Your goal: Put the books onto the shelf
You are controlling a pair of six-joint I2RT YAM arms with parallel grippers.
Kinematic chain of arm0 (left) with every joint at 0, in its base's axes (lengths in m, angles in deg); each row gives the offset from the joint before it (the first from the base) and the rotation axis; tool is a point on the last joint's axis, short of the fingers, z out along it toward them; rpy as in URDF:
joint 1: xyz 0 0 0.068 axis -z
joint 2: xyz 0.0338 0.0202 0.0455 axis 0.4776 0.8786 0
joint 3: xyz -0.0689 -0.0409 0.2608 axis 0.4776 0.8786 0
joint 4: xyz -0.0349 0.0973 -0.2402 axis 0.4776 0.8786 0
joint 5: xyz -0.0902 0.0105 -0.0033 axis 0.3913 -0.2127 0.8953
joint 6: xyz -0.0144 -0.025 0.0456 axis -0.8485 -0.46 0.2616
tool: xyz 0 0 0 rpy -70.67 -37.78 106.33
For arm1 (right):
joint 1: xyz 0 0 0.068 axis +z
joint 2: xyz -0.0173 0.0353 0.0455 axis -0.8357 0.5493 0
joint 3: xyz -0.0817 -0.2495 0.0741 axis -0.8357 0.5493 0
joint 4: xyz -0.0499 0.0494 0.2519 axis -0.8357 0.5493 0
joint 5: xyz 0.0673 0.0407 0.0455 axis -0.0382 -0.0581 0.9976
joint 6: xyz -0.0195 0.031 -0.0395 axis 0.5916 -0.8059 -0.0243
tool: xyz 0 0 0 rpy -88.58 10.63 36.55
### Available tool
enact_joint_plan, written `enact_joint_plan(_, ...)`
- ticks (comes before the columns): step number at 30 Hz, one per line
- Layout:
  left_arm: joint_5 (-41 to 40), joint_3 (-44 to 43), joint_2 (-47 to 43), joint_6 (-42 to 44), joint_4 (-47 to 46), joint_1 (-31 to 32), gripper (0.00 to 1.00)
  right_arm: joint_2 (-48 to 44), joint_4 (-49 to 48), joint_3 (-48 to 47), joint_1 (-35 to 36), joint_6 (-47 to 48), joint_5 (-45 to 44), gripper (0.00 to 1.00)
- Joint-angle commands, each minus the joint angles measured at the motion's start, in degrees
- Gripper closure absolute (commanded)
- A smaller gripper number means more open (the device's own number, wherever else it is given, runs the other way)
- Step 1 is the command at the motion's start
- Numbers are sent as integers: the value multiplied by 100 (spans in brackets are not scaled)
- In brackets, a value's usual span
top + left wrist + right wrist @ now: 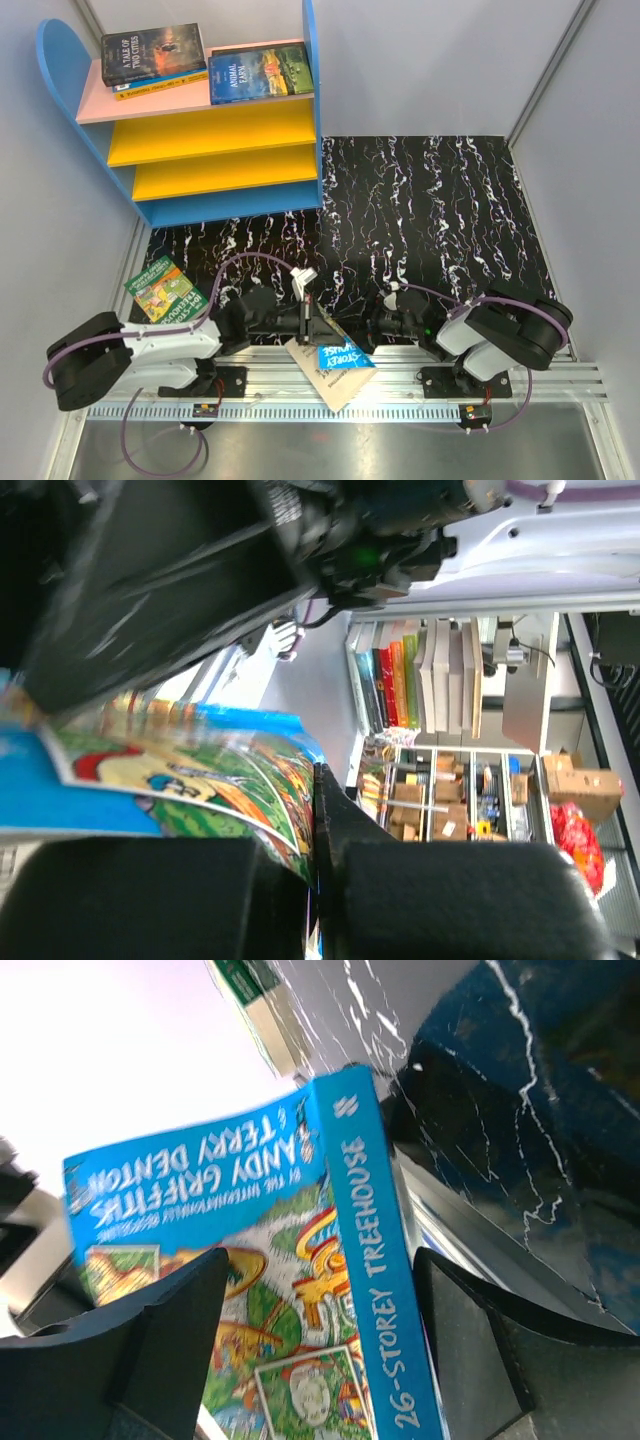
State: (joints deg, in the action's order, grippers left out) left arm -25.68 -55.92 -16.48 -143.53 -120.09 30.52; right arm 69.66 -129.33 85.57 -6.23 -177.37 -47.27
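A blue illustrated book (pixel 340 358) hangs partly open over the table's near edge between both arms. My left gripper (pixel 318 325) is shut on its cover, which is pinched between the black pads (pixel 318 880); the cover (pixel 180 770) bends away to the left. My right gripper (pixel 320 1310) stands open, one finger on each side of the book's blue spine (pixel 375 1290). The shelf (pixel 215 135) stands at the back left. On its pink top board lie a dark book (pixel 153 52) and a blue-green one (pixel 260 72). A green book (pixel 163 290) lies flat at the left.
A black marbled mat (pixel 430 220) covers the table. A metal rail (pixel 400 385) runs along the near edge under both arm bases. Grey walls close in on the left, right and back. The shelf's two yellow boards hold nothing.
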Motion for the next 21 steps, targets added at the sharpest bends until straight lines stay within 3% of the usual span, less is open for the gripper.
enact_joint_plan(1, -735, 407, -427, -123, 171, 54, 99, 132, -552, 48, 26, -49, 741, 19)
enact_joint_plan(3, -876, 627, -708, -221, 477, 89, 84, 132, -333, -40, 17, 100, 821, 19)
enact_joint_plan(4, -893, 689, -805, -291, 549, 116, 65, 132, -227, -93, 17, 162, 917, 19)
enact_joint_plan(7, -955, 821, -1087, -327, 1084, 142, 35, 141, 177, -339, 17, 382, 1058, 20)
enact_joint_plan(11, -955, 865, -1272, -362, 1665, 151, 27, 255, 468, -655, 17, 549, 1208, 20)
enact_joint_plan(17, -1209, 795, -1579, -449, 2692, 151, 25, 553, 74, -691, 26, 541, 1366, 28)
enact_joint_plan(20, -1298, 620, -1528, -564, 3972, 142, 18, 659, -94, -682, 17, 593, 1507, 42)
enact_joint_plan(21, -1289, 593, -1518, -520, 4116, 142, 16, 668, -112, -691, 26, 663, 1551, 53)
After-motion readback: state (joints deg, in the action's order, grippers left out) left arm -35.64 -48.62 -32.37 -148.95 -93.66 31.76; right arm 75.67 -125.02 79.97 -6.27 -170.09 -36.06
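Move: The 26-Storey Treehouse book juts out over the table's near edge, its front cover peeled up in the shut left fingers. The book's middle is about 5 cm back from the left hand, level sideways and some 7 cm below. From the right hand, whose open fingers stand either side of the spine, it is roughly 10 cm back, 4 cm left and 1 cm below. The green treehouse book lies far off, about 44 cm left and 16 cm ahead of the left hand, 14 cm below. The cover is let go as the left fingers spring wide open; that hand sinks about 7 cm and draws 5–6 cm left, tipping its fingers further down, so that they straddle the book's page-edge side. On the spine side the right hand eases some 2 cm back and a little left, swings about 15 degrees counter-clockwise, then starts closing around the spine. ##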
